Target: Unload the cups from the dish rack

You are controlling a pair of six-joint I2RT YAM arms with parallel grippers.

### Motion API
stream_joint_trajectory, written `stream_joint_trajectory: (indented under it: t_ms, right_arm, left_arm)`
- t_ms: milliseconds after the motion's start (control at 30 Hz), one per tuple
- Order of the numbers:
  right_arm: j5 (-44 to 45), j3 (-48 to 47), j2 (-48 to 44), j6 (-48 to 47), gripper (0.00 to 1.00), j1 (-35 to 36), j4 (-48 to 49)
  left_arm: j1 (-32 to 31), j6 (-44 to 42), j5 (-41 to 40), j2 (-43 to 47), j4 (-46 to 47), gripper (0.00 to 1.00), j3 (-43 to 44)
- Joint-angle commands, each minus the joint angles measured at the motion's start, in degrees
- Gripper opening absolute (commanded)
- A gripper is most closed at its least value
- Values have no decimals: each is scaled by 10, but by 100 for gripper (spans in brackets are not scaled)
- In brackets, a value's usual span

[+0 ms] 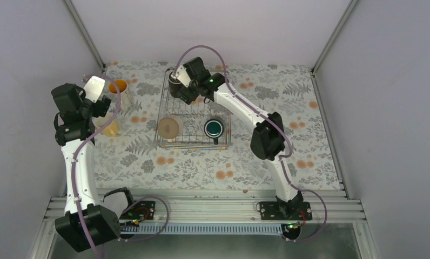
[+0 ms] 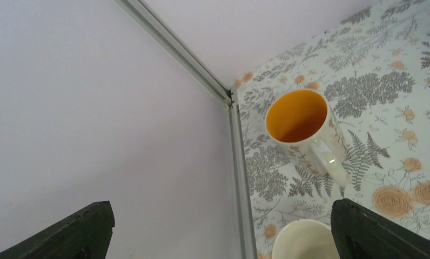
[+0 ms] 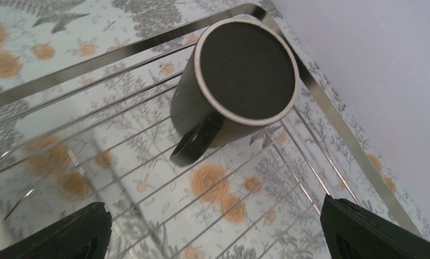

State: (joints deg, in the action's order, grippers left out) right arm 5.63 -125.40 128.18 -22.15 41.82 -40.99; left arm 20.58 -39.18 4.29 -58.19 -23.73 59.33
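The dish rack (image 1: 194,114) is a silver wire grid in the middle of the table. On it a cream cup (image 1: 169,128) and a dark green cup (image 1: 214,128) stand upside down. A black cup (image 3: 245,70) sits upside down in the rack's far left corner (image 3: 121,49). My right gripper (image 3: 213,216) hangs open just short of that cup, touching nothing. A yellow-orange cup (image 2: 299,118) stands on the table by the left wall. Near it, a pale cup (image 2: 302,240) rests below my open left gripper (image 2: 222,216), clear of both fingers.
The left wall and its metal corner post (image 2: 237,162) stand close beside the left gripper and the two cups on the table. The floral mat (image 1: 288,129) covers the table, and the back wall runs right behind the rack.
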Motion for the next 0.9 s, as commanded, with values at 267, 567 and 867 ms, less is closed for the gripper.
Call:
stream_joint_trajectory:
  t_ms: [267, 567, 867]
  right_arm:
    - [40, -112, 116, 66, 100, 0, 25]
    - [16, -108, 141, 75, 100, -1, 73]
    - [-8, -107, 166, 101, 100, -7, 98]
  left_arm:
    - [-2, 15, 52, 22, 10, 100, -33]
    - [-2, 6, 62, 28, -8, 100, -42]
    - [-2, -4, 52, 49, -27, 100, -37]
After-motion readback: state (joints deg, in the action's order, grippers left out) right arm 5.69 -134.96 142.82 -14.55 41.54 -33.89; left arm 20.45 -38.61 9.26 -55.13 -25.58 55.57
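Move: The black cup, tilted bottom-up at the far left of the rack, lies about 8 cm ahead of the right hand, 6 cm to its left and 7 cm lower. The beige-bottomed cup is roughly 17 cm nearer than the black cup and 3 cm to its left; the green cup is about as near and 14 cm to the black cup's right. From the left hand, the black cup is some 18 cm ahead, 30 cm right and 18 cm below. Down, forward and to the left, the open right hand closes in on the black cup in the rack, sinking about 6 cm and going some 4 cm each forward and left, quick at first and then easing. Its fingers stay wide and its wrist turns only slightly; they come near the cup's handle side without gripping. The empty, open left hand drifts some 3 cm right and down. ##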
